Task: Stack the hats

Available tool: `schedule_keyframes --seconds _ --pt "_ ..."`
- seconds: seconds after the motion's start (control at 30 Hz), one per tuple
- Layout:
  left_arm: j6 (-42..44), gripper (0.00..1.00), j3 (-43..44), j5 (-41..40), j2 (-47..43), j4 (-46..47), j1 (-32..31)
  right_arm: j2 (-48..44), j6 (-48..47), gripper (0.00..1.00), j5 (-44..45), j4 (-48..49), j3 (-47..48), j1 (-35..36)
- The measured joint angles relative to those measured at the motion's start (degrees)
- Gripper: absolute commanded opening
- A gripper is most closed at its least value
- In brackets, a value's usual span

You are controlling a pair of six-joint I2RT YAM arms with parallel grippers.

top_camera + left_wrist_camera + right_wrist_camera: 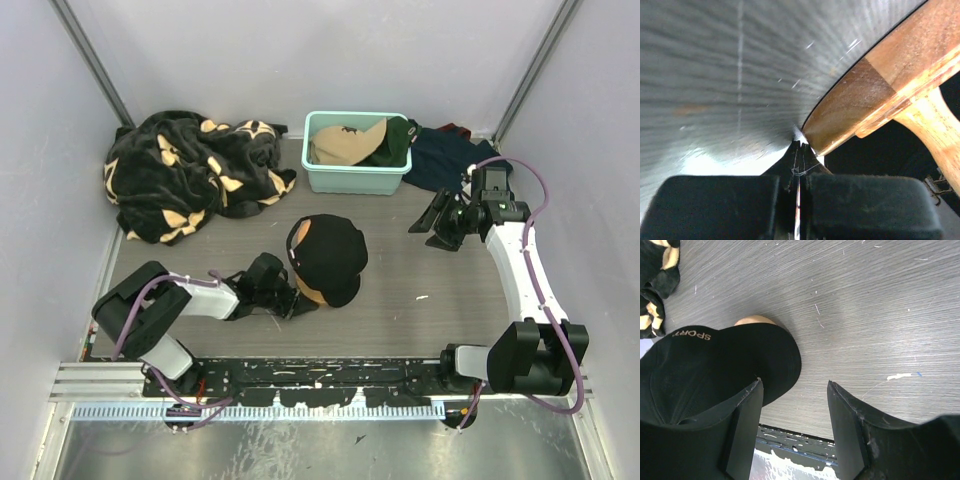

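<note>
A black cap with a tan logo sits mid-table on top of a wooden stand, whose edge shows peach beneath it. My left gripper is low at the stand's near-left side. In the left wrist view it is shut, its tips touching the edge of the wooden stand. My right gripper is open and empty, off to the right of the stand. In the right wrist view it frames bare table beside the black cap. A tan cap and a dark green cap lie in the bin.
A teal bin stands at the back centre. A big black blanket with tan marks is heaped at the back left. A dark navy cloth lies right of the bin. Grey walls close in the table on three sides.
</note>
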Motion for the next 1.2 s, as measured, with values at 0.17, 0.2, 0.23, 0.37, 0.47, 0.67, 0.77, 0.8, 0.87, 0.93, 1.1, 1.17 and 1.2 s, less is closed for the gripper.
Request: schedule_keyframes --seconds 0.17,0.2,0.23,0.37,0.47,0.67,0.77,0.8,0.87,0.93,1.1,1.17,1.2 --pt "-4.9 0.02 0.1 -5.0 3.1 6.3 -1.0 0.1 0.0 0.60 0.0 0.1 0.0 0.0" --pt "-5.6 0.02 0.3 -5.9 3.7 7.2 -1.2 0.1 0.0 0.60 0.1 0.1 0.0 0.0" --pt "-6.4 0.02 0.5 -6.9 4.3 8.3 -1.2 0.1 0.0 0.60 0.1 0.1 0.0 0.0" --pt "-6.5 0.02 1.3 -8.6 7.1 14.6 -1.0 0.2 0.0 0.60 0.5 0.0 0.0 0.0" --pt "-5.7 0.10 0.2 -5.7 5.2 15.3 0.8 0.4 -0.1 0.60 0.7 0.1 0.0 0.0" --pt "8.5 0.41 4.2 -1.1 -7.5 -8.5 13.4 0.9 0.0 0.60 0.6 2.0 -0.8 0.0" --pt "19.2 0.48 14.7 0.1 -9.4 -19.4 19.1 1.1 0.3 0.60 -0.1 3.3 -2.0 0.0" --pt "22.8 0.50 18.6 0.7 -9.0 -22.0 20.6 1.3 0.5 0.60 -0.3 3.6 -2.3 0.0" --pt "29.0 0.52 26.6 2.3 -7.7 -26.5 23.5 1.7 0.6 0.60 -0.7 3.8 -2.5 0.0" --pt "34.1 0.55 32.8 3.5 -6.0 -28.9 25.5 1.9 0.6 0.60 -0.9 4.3 -2.5 0.0" --pt "42.9 0.56 40.6 6.5 -3.8 -33.9 26.8 2.0 0.6 0.60 -1.1 4.6 -2.5 0.0" --pt "45.0 0.55 40.8 7.5 -3.7 -35.6 26.8 2.0 0.6 0.60 -1.1 4.6 -2.4 0.0" --pt "45.7 0.55 40.8 7.9 -3.4 -36.2 26.7 2.0 0.7 0.60 -1.1 4.6 -2.4 0.0"
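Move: My left hand's shut fingertips sit low against the near-left rim of the hat stand's round base, whose middle is about 5 cm ahead and 3 cm to my right. The black hat sits on the stand some 17 cm up. The teal tub with the other hats is roughly 31 cm ahead and 9 cm right, the dark blanket about 27 cm ahead and 26 cm left. From my right hand the stand base lies some 23 cm left, 6 cm back and 17 cm down. With my closed left fingertips already on the base's rim, I keep pushing the stand forward and a little to my right, the hand travelling about 5 cm, low over the table. Then I break off the contact to the left and climb away forward, about 17 cm up, opening the fingers to roughly half and tilting them up some 35 degrees. ##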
